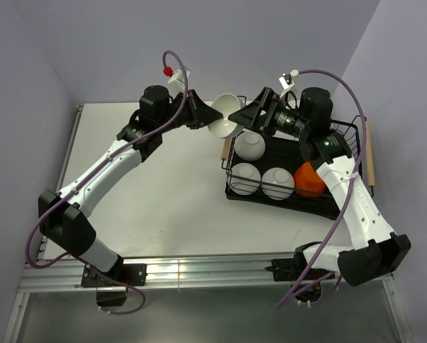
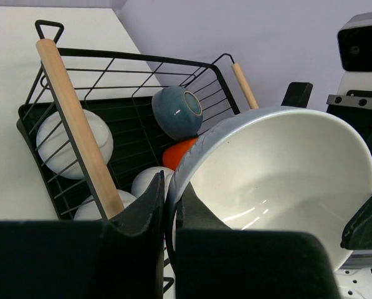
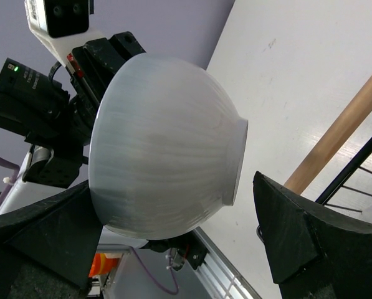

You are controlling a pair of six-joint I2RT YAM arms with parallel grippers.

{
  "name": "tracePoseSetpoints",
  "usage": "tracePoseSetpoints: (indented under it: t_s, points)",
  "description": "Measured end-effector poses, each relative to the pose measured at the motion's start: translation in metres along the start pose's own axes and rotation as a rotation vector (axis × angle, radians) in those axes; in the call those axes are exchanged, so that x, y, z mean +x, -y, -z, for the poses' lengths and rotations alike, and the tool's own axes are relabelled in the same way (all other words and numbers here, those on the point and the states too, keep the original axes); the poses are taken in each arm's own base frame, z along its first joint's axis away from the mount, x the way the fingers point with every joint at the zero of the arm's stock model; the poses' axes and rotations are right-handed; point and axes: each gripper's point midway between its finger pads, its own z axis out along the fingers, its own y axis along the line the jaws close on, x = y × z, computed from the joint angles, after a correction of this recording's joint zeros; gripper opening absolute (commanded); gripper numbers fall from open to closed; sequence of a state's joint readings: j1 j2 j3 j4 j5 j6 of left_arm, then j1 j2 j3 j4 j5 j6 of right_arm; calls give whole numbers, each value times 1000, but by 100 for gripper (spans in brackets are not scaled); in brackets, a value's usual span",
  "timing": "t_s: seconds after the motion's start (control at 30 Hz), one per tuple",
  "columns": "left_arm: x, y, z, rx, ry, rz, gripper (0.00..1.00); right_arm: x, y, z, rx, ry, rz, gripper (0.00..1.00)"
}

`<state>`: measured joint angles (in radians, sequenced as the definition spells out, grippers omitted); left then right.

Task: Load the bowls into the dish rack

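My left gripper (image 1: pixel 207 118) (image 2: pixel 170 187) is shut on the rim of a white bowl (image 1: pixel 224 116) (image 2: pixel 285 174) and holds it tilted in the air, just left of the dish rack (image 1: pixel 342 207). My right gripper (image 1: pixel 236 116) (image 3: pixel 170 184) is open, its jaws on either side of that bowl's outer wall (image 3: pixel 161 149). The rack (image 2: pixel 129 62) holds three white bowls (image 1: pixel 250 145) (image 1: pixel 245 177) (image 1: pixel 277 182) and the orange bowl (image 1: pixel 310 179) (image 2: pixel 181 152). The dark blue bowl (image 2: pixel 178 112) lies in it on its side; the right arm hides it in the top view.
The rack's near wooden handle (image 2: pixel 76 124) (image 3: pixel 341 131) lies just under the held bowl, and the far handle (image 1: pixel 370 153) is at the right. The white table (image 1: pixel 163 207) spreads to the left. Purple walls close in behind and at both sides.
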<state>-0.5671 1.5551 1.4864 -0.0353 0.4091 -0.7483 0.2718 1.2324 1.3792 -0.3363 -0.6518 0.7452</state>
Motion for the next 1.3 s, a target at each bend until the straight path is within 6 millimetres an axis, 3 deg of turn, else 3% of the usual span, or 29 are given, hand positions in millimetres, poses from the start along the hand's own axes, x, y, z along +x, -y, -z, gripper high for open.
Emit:
tracePoseSetpoints:
  t_s: [0.5, 0.7, 0.83, 0.9, 1.0, 1.03, 1.3]
  points:
    - [-1, -1, -4, -12, 10, -3, 0, 6, 0, -3, -3, -18, -20, 88]
    - [0, -3, -5, -28, 16, -2, 0, 5, 2, -3, 4, -9, -2, 67]
    - [1, -4, -6, -33, 15, -1, 0, 5, 3, -3, 5, -9, 1, 42]
    - [1, -4, -6, -34, 15, -1, 0, 5, 3, -3, 5, -9, 5, 35]
    - [1, -5, -6, -36, 15, -2, 11, 5, 3, -3, 6, -9, 15, 15]
    - [1, -5, -6, -38, 14, -2, 15, 5, 4, -3, 6, -10, 22, 3]
    - [-3, 2, -5, -6, 25, 0, 43, 6, 4, 0, 12, -25, 95, 0]
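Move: The white bowl hangs upright on edge between the hands: its middle is about 4 cm to the right hand's left and 1 cm ahead, at the same height, already between that hand's open fingers. For the left hand, pinching the rim, it sits roughly 3 cm right and 1 cm ahead. Some 32 cm below the right hand, the far rack bowl lies 12 cm ahead and 3 cm right, the near rack bowl 3 cm ahead and 2 cm right. The right hand stays almost in place, settling less than 1 cm lower, while its fingers close by about a fifth of their range across the white bowl, one pad coming onto the foot and the other onto the rim side. The left hand keeps its pinch on the rim until that grip is made, then opens its fingers to somewhat over a third of full width and lets go, staying put with the rim still standing between the parted fingertips. ##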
